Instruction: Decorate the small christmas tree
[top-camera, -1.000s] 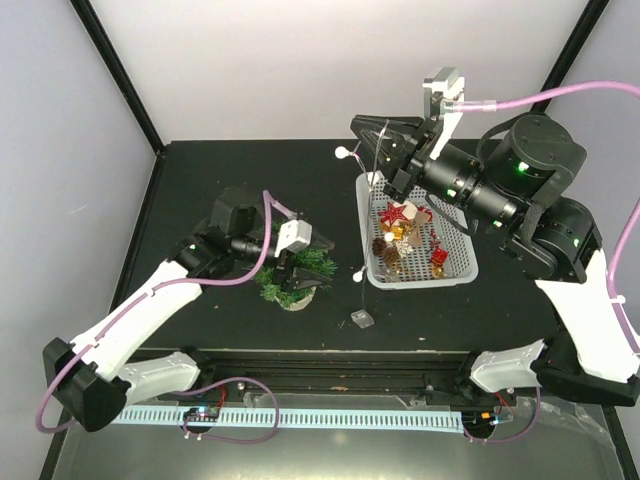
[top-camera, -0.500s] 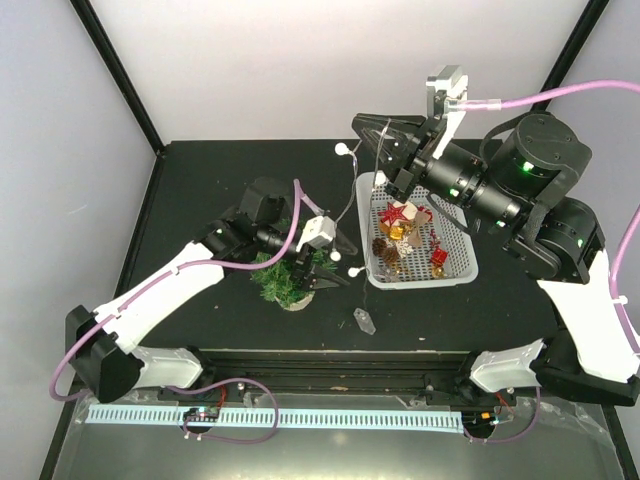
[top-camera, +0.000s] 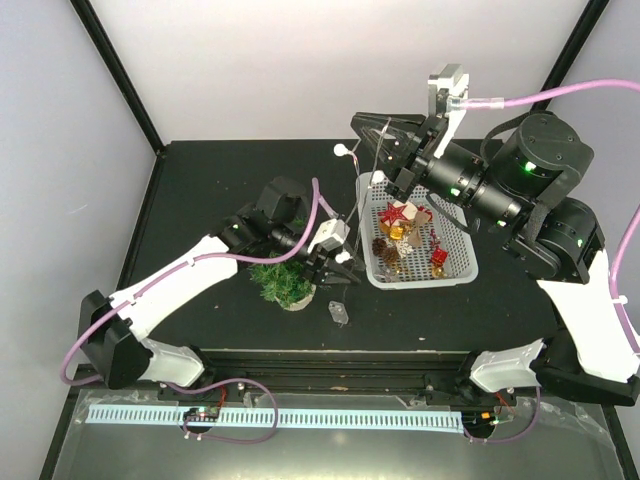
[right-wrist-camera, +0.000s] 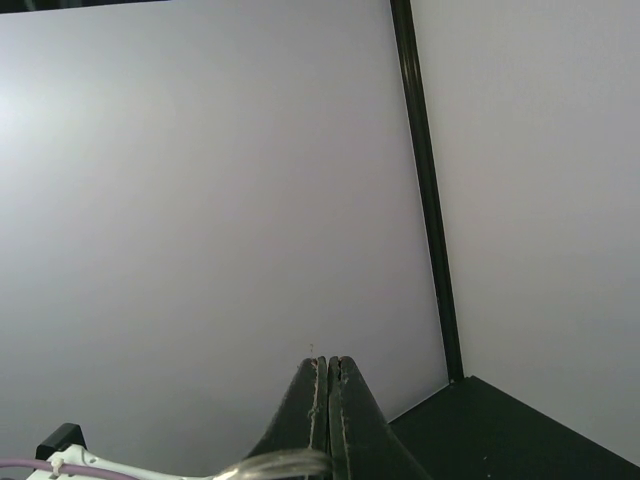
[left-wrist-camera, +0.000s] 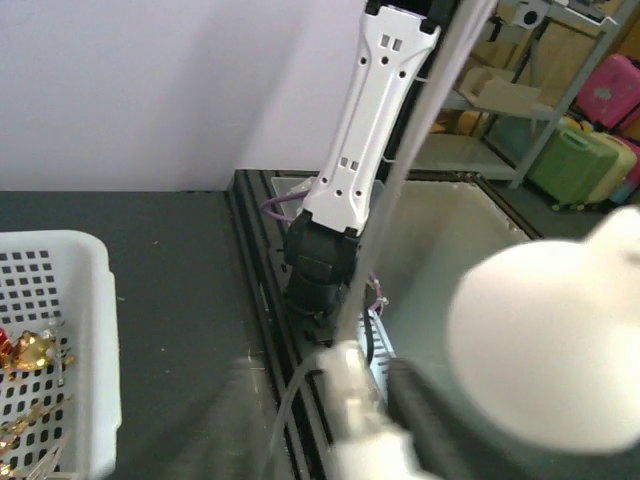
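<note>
The small christmas tree (top-camera: pixel 283 285) stands on the black table left of the white basket (top-camera: pixel 420 279). My right gripper (top-camera: pixel 360 126) (right-wrist-camera: pixel 328 362) is raised above the basket's far left corner. It is shut on a clear string of white balls (top-camera: pixel 372 178) that hangs down to a small clear box (top-camera: pixel 340 310) above the table. My left gripper (top-camera: pixel 338 272) (left-wrist-camera: pixel 325 400) is at the tree's right side, on the hanging string. Its jaws stand apart, with the string (left-wrist-camera: pixel 400 170) running between them and a white ball (left-wrist-camera: pixel 560 340) close by. The left wrist view is blurred.
The basket (left-wrist-camera: pixel 90 300) holds several ornaments, among them a red star (top-camera: pixel 393 212), a pine cone (top-camera: pixel 380 245) and a red gift box (top-camera: pixel 438 257). Walls close off the table's far and left sides. The arm bases and rail run along the near edge.
My left arm has swung right, from over the tree to the hanging string, and its jaws have narrowed. The clear box has moved left. The right gripper has held still.
</note>
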Robot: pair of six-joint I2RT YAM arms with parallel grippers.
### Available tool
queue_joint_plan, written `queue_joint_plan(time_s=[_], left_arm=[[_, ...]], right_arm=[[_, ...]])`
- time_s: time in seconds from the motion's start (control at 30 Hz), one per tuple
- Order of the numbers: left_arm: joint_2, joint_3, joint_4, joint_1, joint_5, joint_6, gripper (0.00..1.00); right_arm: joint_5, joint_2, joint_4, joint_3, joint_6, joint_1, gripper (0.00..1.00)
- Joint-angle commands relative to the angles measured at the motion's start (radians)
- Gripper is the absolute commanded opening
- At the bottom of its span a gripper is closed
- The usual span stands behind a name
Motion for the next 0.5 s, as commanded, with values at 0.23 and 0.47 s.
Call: queue_joint_plan(time_s=[0.23,0.47], left_arm=[[-0.132,0.041,-0.171,0.013,0.023,0.136,0.02],[-0.288,0.003,-0.288,0.017,0.001,0.210,0.02]], right_arm=[[0.022,-0.041,0.024,-0.049,-0.004,0.004,0.01],[0.022,-0.085,0.031,-0.111,0.009,0.005,0.01]])
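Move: The hanging light string runs right between the left hand's half-open fingers, its battery box dangling about 10 cm below them, some 2 cm back and 2 cm to the left. The tree stands roughly 12 cm to this hand's left, 5 cm farther out and 19 cm lower; the basket is about 22 cm ahead, 18 cm right and 28 cm down. From the right hand, which holds the string's upper end, the stretch to be pinched is about 30 cm below, 3 cm back and 2 cm left. The left hand shuts its fingers on the lower part of the light string beside a white bulb, then, after staying nearly in place at first, draws the pinched string up, left and back by about 5 cm each way, away from the basket, with the wrist tilting some 10 degrees. The right hand stays high with its fingers still shut on the upper end and only sinks 1 to 2 cm. ##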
